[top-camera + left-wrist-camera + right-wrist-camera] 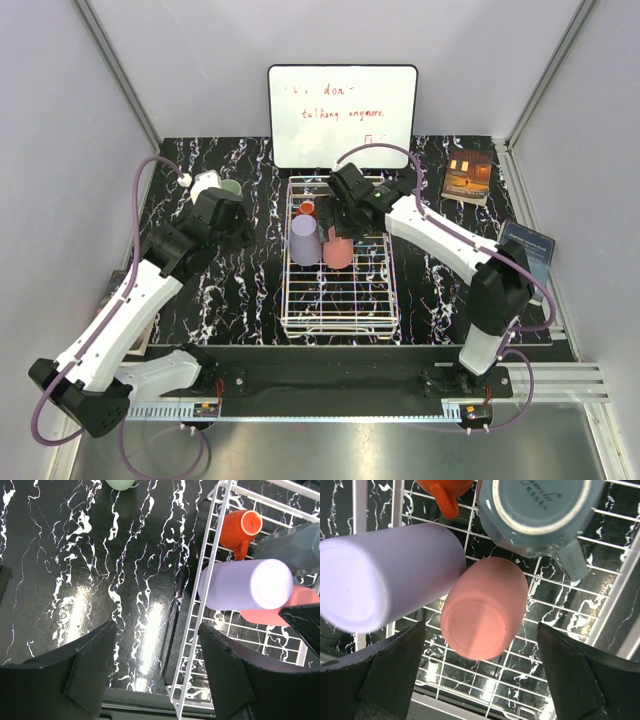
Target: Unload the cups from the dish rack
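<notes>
The white wire dish rack point(340, 300) stands mid-table. Inside it, upside down, are a tall lavender cup point(305, 240), a pink cup point(338, 250) and a small orange-red cup point(307, 208). In the right wrist view a grey mug point(540, 510) with a handle stands behind the pink cup point(482, 610). My right gripper point(480, 627) hangs open above the pink cup, one finger on either side, not touching it. A pale green cup point(231, 187) stands on the table left of the rack. My left gripper point(156, 630) is open and empty over the bare table beside the rack's left rim point(210, 565).
A whiteboard point(342, 115) with red writing leans at the back. A book point(468, 175) lies at the back right, and a dark blue card point(527, 250) at the right edge. Grey walls close in both sides.
</notes>
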### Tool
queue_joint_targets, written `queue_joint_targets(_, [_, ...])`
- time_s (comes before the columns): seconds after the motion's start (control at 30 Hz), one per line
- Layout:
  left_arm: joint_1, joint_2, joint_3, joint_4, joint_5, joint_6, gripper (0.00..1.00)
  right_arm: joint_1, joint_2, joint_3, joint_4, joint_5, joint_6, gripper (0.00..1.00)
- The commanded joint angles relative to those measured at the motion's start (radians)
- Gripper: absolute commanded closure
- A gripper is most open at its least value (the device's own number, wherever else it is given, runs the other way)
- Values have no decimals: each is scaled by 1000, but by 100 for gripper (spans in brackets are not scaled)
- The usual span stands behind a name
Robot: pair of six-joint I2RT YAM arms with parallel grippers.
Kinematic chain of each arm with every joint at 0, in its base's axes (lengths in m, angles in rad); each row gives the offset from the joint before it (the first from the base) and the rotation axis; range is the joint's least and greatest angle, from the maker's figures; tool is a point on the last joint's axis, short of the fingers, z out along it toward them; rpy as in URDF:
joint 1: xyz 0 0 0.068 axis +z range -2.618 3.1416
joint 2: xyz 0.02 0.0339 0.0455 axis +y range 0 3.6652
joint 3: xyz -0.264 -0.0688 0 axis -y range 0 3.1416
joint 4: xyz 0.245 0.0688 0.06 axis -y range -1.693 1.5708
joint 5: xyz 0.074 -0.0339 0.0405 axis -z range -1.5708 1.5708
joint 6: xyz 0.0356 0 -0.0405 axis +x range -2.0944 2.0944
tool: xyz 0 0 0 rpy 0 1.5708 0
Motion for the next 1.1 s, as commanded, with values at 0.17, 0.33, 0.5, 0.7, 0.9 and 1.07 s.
queue_joint_targets(0.17, [-18, -35, -40, 11, -17, -26, 29, 6, 88, -7, 67, -3, -24, 0])
queue_joint_targets(0.33, [-24, -46, -50, 8, -31, -23, 29, 6, 73, -48, 88, 25, -16, 22])
queue_joint_targets(0.5, [-28, -34, -50, 6, -33, -25, 29, 6, 38, -71, 91, 46, -9, 70])
queue_joint_targets(0.7, [-39, 8, -27, 17, -40, -15, 30, 6, -54, -53, 59, 66, -4, 100])
queue_joint_targets(0.9, [-39, 41, 19, 42, -34, 9, 30, 13, -206, 22, 9, 126, -9, 100])
queue_joint_targets(1.07, [-39, 57, 42, 117, 33, 27, 29, 2, -377, 16, 45, 155, 10, 100])
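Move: The pink cup stands upside down in the rack almost straight under the right hand, between its open fingers, roughly 5 cm below and 1 cm farther out. The purple cup is about 8 cm to the cup's left; the grey mug stands about 9 cm beyond the pink cup, 1 cm to its right, and the small red mug 8 cm beyond it, 7 cm to its left. From the left hand, the pink cup lies some 21 cm right, 7 cm ahead and 13 cm below. The right hand's fingers close onto the sides of the pink cup and pinch it, after sinking about 4.5 cm over it with the fingers wide. Holding it, the hand pauses briefly, then lifts faster and faster, some 12 cm straight up out of the rack with a slight drift right, the fingers tipping up and outward by about 15 degrees. ##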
